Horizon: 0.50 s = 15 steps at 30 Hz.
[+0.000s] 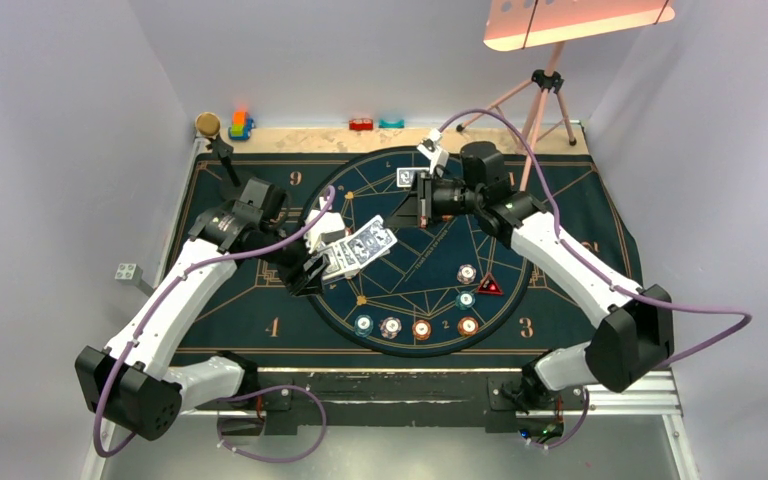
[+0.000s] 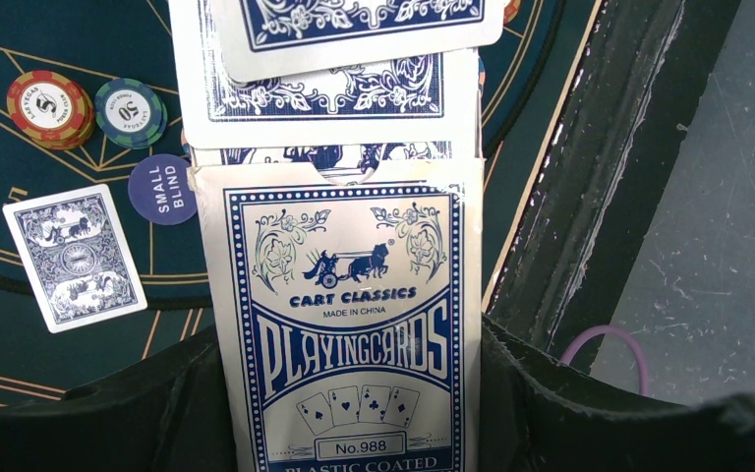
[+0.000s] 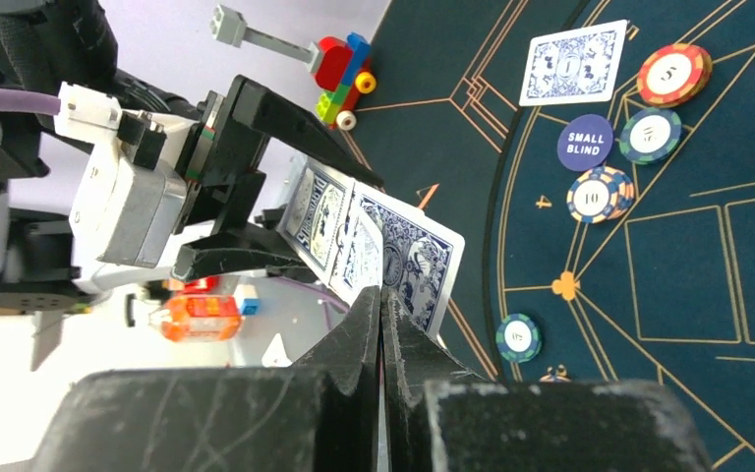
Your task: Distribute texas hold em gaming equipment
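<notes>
My left gripper (image 2: 349,369) (image 1: 312,268) is shut on a blue-and-white playing card box (image 2: 349,324), held above the mat's left side. Several blue-backed cards (image 2: 329,84) (image 1: 358,246) fan out of its open end. My right gripper (image 3: 381,292) (image 1: 406,214) is shut on the edge of the outermost fanned card (image 3: 415,258). Two cards (image 1: 405,178) (image 3: 572,64) lie face down on the round mat (image 1: 430,250), one at its left edge. A blue small-blind disc (image 3: 585,143) (image 2: 162,189) and chips (image 3: 673,74) (image 2: 49,106) lie beside it. More chips (image 1: 421,328) and a red triangle token (image 1: 489,285) sit at the mat's near side.
A black stand (image 1: 222,152) rises at the back left next to colourful toy blocks (image 1: 240,125). Red and teal blocks (image 1: 361,124) lie on the back ledge. A tripod (image 1: 545,100) stands back right. The table's dark front rail (image 2: 590,197) runs beside the mat.
</notes>
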Each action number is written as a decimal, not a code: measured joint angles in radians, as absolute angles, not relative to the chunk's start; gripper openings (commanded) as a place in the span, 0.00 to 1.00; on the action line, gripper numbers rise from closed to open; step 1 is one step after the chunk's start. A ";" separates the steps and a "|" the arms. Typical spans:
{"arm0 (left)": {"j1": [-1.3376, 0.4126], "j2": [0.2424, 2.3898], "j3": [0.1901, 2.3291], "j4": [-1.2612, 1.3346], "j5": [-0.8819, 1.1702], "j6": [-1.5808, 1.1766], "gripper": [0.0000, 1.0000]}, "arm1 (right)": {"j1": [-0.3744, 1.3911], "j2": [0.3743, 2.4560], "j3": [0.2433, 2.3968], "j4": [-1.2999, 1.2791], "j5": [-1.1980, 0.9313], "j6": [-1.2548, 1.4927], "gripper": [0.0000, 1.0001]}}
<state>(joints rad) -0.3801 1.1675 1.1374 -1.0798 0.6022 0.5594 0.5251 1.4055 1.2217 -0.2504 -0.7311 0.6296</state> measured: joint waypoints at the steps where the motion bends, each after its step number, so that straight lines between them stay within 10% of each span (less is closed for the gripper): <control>1: -0.380 1.167 1.137 -1.080 0.602 0.559 0.12 | 0.515 1.406 1.206 -0.227 -0.753 0.651 0.00; 15: -0.380 1.164 1.137 -1.080 0.602 0.560 0.12 | 0.289 1.352 1.030 -0.012 -0.932 0.886 0.00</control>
<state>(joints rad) -0.3801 1.1645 1.1370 -1.0798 0.6018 0.5598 0.2893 1.3521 1.0298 -0.0124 -0.9318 0.8856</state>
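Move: The right fingers are already shut on a card at the mouth of the deck box, whose middle lies about 11 cm to their left, 6 cm back and 7 cm lower. The likely goal, the red triangle, lies some 22 cm right, 3 cm back and 26 cm down; at its height the white chips stand 18 cm right, level with the hand, and the teal chip 17 cm right, 7 cm back. From the left hand the triangle is about 36 cm right, 4 cm ahead. Keeping its pinch on the end of the card, the right hand draws the card away from the deck box, slowly at first and then faster, about 6 cm to the right and a little over 2 cm forward at nearly the same height. Its left-pointing fingertips tip up by some 10 degrees as the hand rolls about as much and swings slightly clockwise, while the left hand stays put and keeps its grip on the box. ##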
